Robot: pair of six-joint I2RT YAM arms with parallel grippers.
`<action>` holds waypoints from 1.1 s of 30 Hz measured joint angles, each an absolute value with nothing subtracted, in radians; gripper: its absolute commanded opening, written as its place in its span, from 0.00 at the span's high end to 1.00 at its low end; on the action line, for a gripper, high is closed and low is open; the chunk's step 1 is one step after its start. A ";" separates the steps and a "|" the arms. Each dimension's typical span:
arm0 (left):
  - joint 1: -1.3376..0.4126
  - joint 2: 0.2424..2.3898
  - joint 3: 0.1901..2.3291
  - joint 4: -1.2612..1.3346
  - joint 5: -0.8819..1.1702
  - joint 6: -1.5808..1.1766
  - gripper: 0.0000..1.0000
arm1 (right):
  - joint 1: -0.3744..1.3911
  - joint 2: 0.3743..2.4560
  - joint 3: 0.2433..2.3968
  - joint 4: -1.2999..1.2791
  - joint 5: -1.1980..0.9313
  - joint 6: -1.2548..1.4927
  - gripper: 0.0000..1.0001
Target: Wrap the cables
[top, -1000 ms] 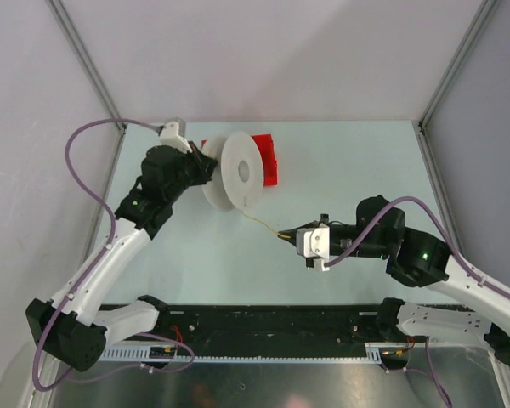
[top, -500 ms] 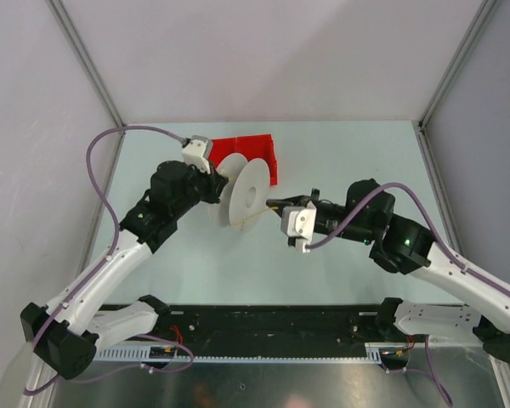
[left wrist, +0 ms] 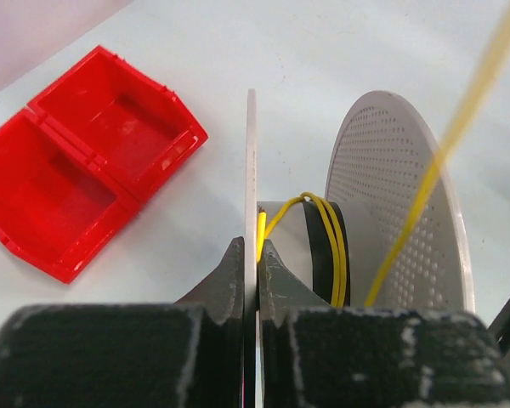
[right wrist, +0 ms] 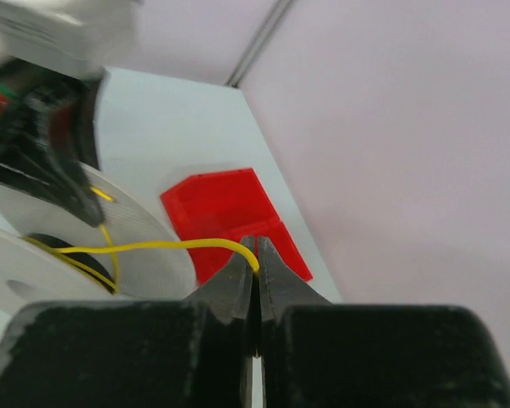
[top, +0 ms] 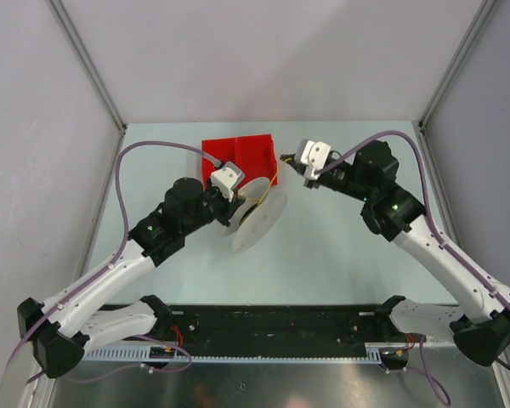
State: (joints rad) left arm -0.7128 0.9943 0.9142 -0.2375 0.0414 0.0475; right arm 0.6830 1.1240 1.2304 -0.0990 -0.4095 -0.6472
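A white spool (top: 259, 217) with a black hub is held off the table. My left gripper (left wrist: 252, 255) is shut on the thin edge of its near flange (left wrist: 251, 153). A few turns of the yellow cable (left wrist: 331, 246) lie on the hub, and one strand rises out past the perforated far flange (left wrist: 399, 212). That strand (right wrist: 153, 247) runs to my right gripper (right wrist: 256, 255), which is shut on its end. In the top view the right gripper (top: 282, 172) is just right of the spool, by the red box.
An open red box (top: 238, 151) with two compartments lies on the table behind the spool, near the back wall. Purple arm cords (top: 153, 149) loop above both arms. A black rail (top: 272, 327) runs along the near edge.
The left arm has swung the spool right and nearer, and has tilted it. The right gripper has gone from mid-table up and back to beside the red box, drawing the yellow cable over the spool.
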 measured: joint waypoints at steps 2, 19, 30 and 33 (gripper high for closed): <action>-0.719 0.986 0.908 -0.228 0.056 0.064 1.00 | 0.630 1.148 1.237 -0.087 -0.437 -0.617 1.00; -0.535 0.988 1.059 -0.145 0.297 -0.216 1.00 | 0.231 1.342 1.201 -0.072 -0.799 -0.353 1.00; -0.368 1.134 1.143 -0.117 0.383 -0.676 1.00 | 0.307 1.256 0.981 0.024 -0.762 -0.229 1.00; -0.334 1.166 1.141 -0.093 0.396 -0.791 1.00 | 0.356 1.228 0.941 0.058 -0.744 -0.180 1.00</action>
State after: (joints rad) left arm -0.3336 1.1660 1.1408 -0.0925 0.3962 -0.7906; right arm 0.3565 1.2282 0.9413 0.0582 -0.7441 -0.1799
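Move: The left fingers already pinch one flange of the white spool; its hub lies about 5 cm to their right, level fore and aft and 3 cm below. From the right hand, which holds the yellow cable's end, the hub is some 8 cm left, 3 cm back and 17 cm below. The red box lies on the table about 24 cm straight ahead of the left hand and 24 cm below it. Over the far side and down goes the right hand, keeping its grip on the yellow cable: about 10 cm forward and 7 right while sinking, then back some 5 cm and a little left, ending 14 cm lower beside the spool, tipped down about 35 degrees. Meanwhile the left hand, still pinching the flange, lifts the spool 10 cm, draws back slightly, then swings forward as it rolls its left side down some 45 degrees. ##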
